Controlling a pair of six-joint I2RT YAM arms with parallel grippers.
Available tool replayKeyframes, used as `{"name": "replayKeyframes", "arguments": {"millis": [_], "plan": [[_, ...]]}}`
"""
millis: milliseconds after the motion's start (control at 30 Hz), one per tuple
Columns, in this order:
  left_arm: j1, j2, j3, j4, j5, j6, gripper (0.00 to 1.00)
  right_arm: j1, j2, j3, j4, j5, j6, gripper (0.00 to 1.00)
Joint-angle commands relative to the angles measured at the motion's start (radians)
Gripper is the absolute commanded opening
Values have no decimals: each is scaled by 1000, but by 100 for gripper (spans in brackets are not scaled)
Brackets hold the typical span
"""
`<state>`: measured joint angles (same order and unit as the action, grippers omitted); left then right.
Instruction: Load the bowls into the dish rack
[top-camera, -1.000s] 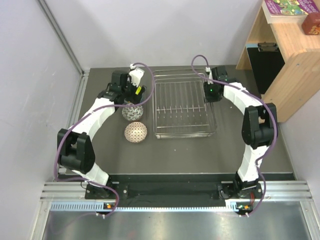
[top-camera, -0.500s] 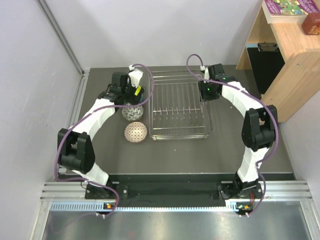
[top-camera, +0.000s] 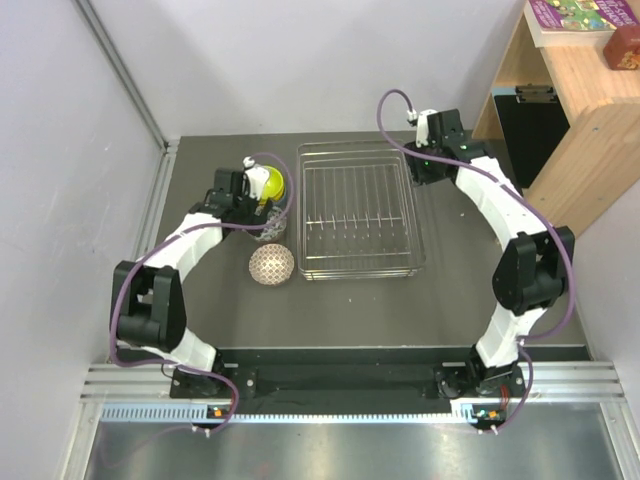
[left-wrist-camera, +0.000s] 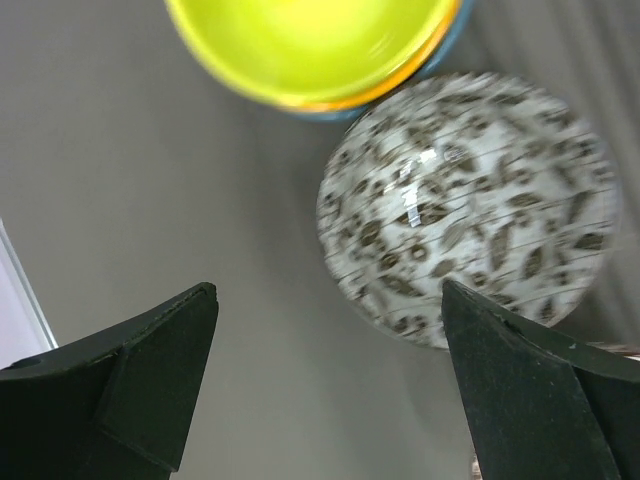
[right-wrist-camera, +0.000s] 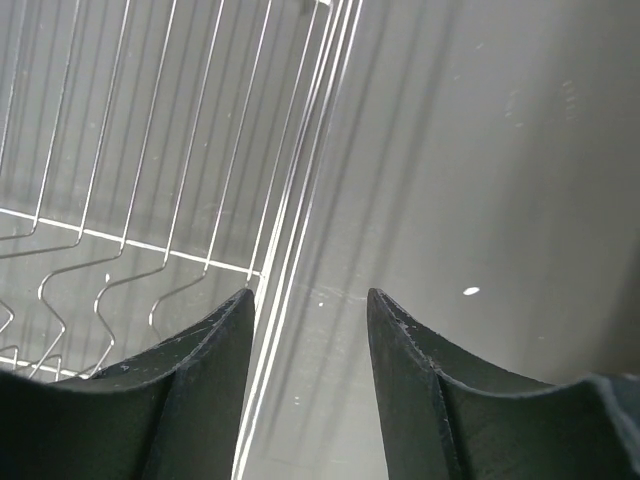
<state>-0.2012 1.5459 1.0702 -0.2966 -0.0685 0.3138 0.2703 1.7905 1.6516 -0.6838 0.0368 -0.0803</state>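
The dish rack of silver wire lies mid-table with nothing in it. To its left a lime-yellow bowl tops a stack with orange and blue rims beneath. Just nearer sits a white bowl with a brownish-grey pattern, half under my left arm in the top view. A pinkish-red patterned bowl lies nearer still. My left gripper hovers open over the left rim of the grey-patterned bowl. My right gripper is open at the rack's far right corner, the rim wire just inside its left finger.
A grey wall closes off the left and back. A wooden shelf unit stands off the table's back right corner. A black bar and metal rail run along the near edge by the arm bases.
The rack has slid a little to the left. My right gripper has widened and drawn back toward the far right corner. My left arm has pulled back, uncovering the yellow bowl.
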Motion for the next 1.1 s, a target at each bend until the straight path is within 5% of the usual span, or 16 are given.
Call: {"name": "replayKeyframes", "arguments": {"millis": [0,567,1067], "plan": [[49,-20,-24,50,41,-22,97,4,-95,69,4,20,-35,49],[75,155,31,5,174,-30,78,6,-201,-22,35,-21,-52,47],[80,151,33,-18,185,-25,47,6,-204,-76,53,-17,-53,47]]}}
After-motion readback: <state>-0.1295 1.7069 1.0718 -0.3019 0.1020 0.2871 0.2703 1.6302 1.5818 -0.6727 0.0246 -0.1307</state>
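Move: The leaf-patterned bowl has its middle about 6 cm to the left hand's right, 1 cm ahead and some 8 cm below, so its left rim lies nearly under the fingers. Beyond that bowl, about 10 cm farther out, is the yellow bowl stack; the brown-patterned bowl is about 10 cm nearer the base. The dish rack's middle is some 23 cm to the leaf-patterned bowl's right and 3 cm farther out. From the right hand the leaf-patterned bowl lies about 36 cm left, roughly level, 16 cm lower. Down, after a short swing of about 2 cm left and back, the left hand sinks some 6 cm onto the leaf-patterned bowl's left rim, its fingers tipping about 10 degrees steeper and closing from wide open to half open astride the rim. The right hand, holding nothing beside the rack's right edge, rises about 6 cm, settles 2 cm lower and draws back slightly. ##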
